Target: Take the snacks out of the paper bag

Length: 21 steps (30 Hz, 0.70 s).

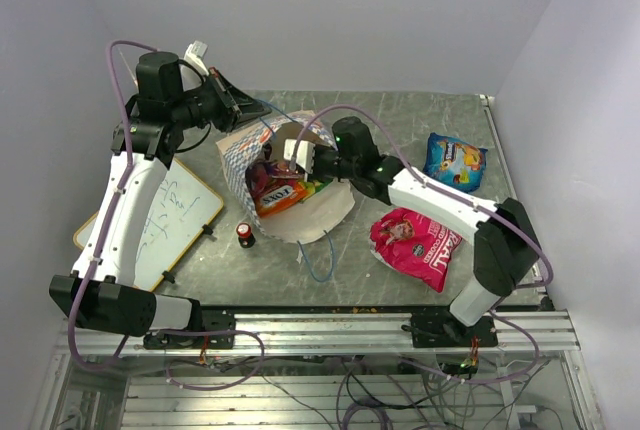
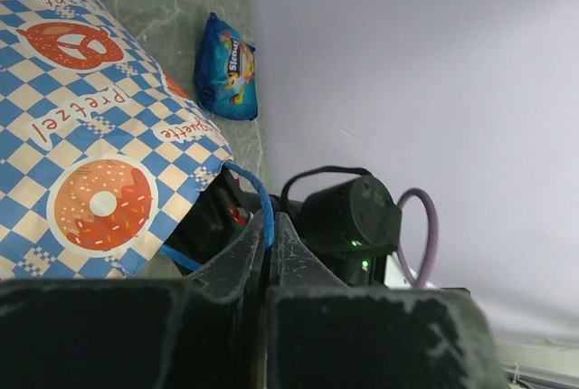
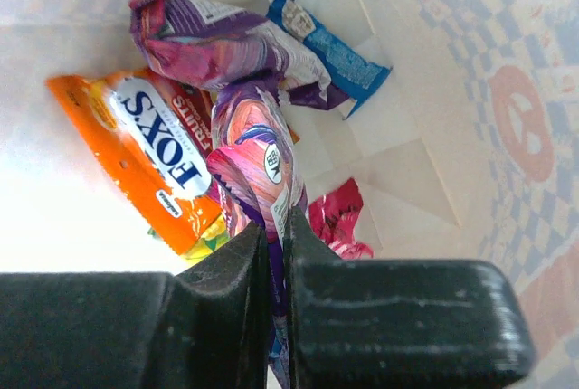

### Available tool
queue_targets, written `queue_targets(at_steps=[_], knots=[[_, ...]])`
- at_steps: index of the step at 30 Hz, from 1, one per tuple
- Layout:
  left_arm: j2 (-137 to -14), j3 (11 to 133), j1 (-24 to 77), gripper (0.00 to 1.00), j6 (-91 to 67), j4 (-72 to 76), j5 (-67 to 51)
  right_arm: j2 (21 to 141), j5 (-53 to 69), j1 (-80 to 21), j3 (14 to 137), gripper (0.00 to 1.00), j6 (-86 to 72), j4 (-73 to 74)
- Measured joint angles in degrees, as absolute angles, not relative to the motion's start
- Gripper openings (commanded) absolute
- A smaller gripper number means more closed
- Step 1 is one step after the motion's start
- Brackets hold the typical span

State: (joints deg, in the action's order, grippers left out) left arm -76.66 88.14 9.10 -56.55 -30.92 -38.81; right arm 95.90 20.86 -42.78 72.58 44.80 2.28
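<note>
The paper bag [image 1: 325, 215] lies on its side mid-table with its mouth held up and its checkered side [image 2: 99, 136] facing the left wrist view. My left gripper [image 2: 270, 226] is shut on the bag's blue cord handle [image 2: 260, 197]. My right gripper [image 3: 276, 235] reaches inside the bag and is shut on the edge of a purple-pink snack packet [image 3: 258, 158]. Around it lie an orange packet [image 3: 149, 154], a purple-white packet [image 3: 226, 45], a small blue packet [image 3: 330, 45] and a magenta one [image 3: 336, 217]. Outside on the table lie a blue packet [image 1: 454, 161] and a pink packet [image 1: 415, 245].
A whiteboard [image 1: 165, 220] lies at the left under the left arm. A small red-capped bottle [image 1: 244, 234] stands just left of the bag. The bag's other blue cord [image 1: 318, 255] trails toward the near edge. Walls close in at the back and both sides.
</note>
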Motion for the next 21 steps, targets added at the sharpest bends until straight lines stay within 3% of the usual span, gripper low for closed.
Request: queue_targets(at_steps=[15,21], knots=[[-76.84,88.16,9.08,0.07,-58.96,-27.18,-38.59,83.26,17.74,-45.74,76.09,0.0,29.3,16.21],[-77.49,87.07,8.82,0.07,-59.0,-24.97,-38.63,71.13,16.69,-45.71,76.07,0.0,16.29,24.14]])
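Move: The shiny purple snack is already pinched in the right fingers, deep inside the paper bag. The bag's mouth lies about 4 cm back and 3 cm right of that hand, roughly level with it. The orange snack is some 4 cm back, 4 cm left and 9 cm below. On the table, about 18 cm lower, the pink snack bag is 15 cm back and 30 cm right. From the left hand the mouth is roughly 5 cm back, 6 cm right and 19 cm down. The purple snack, still pinched in the right fingers, is drawn up and back out of the paper bag's mouth, rising about 13 cm and coming back some 10, with a swing to the right late on. The right wrist rolls about 25 degrees, clockwise looking out along its fingers. The left hand keeps its pinch on the bag's blue handle, almost still. ##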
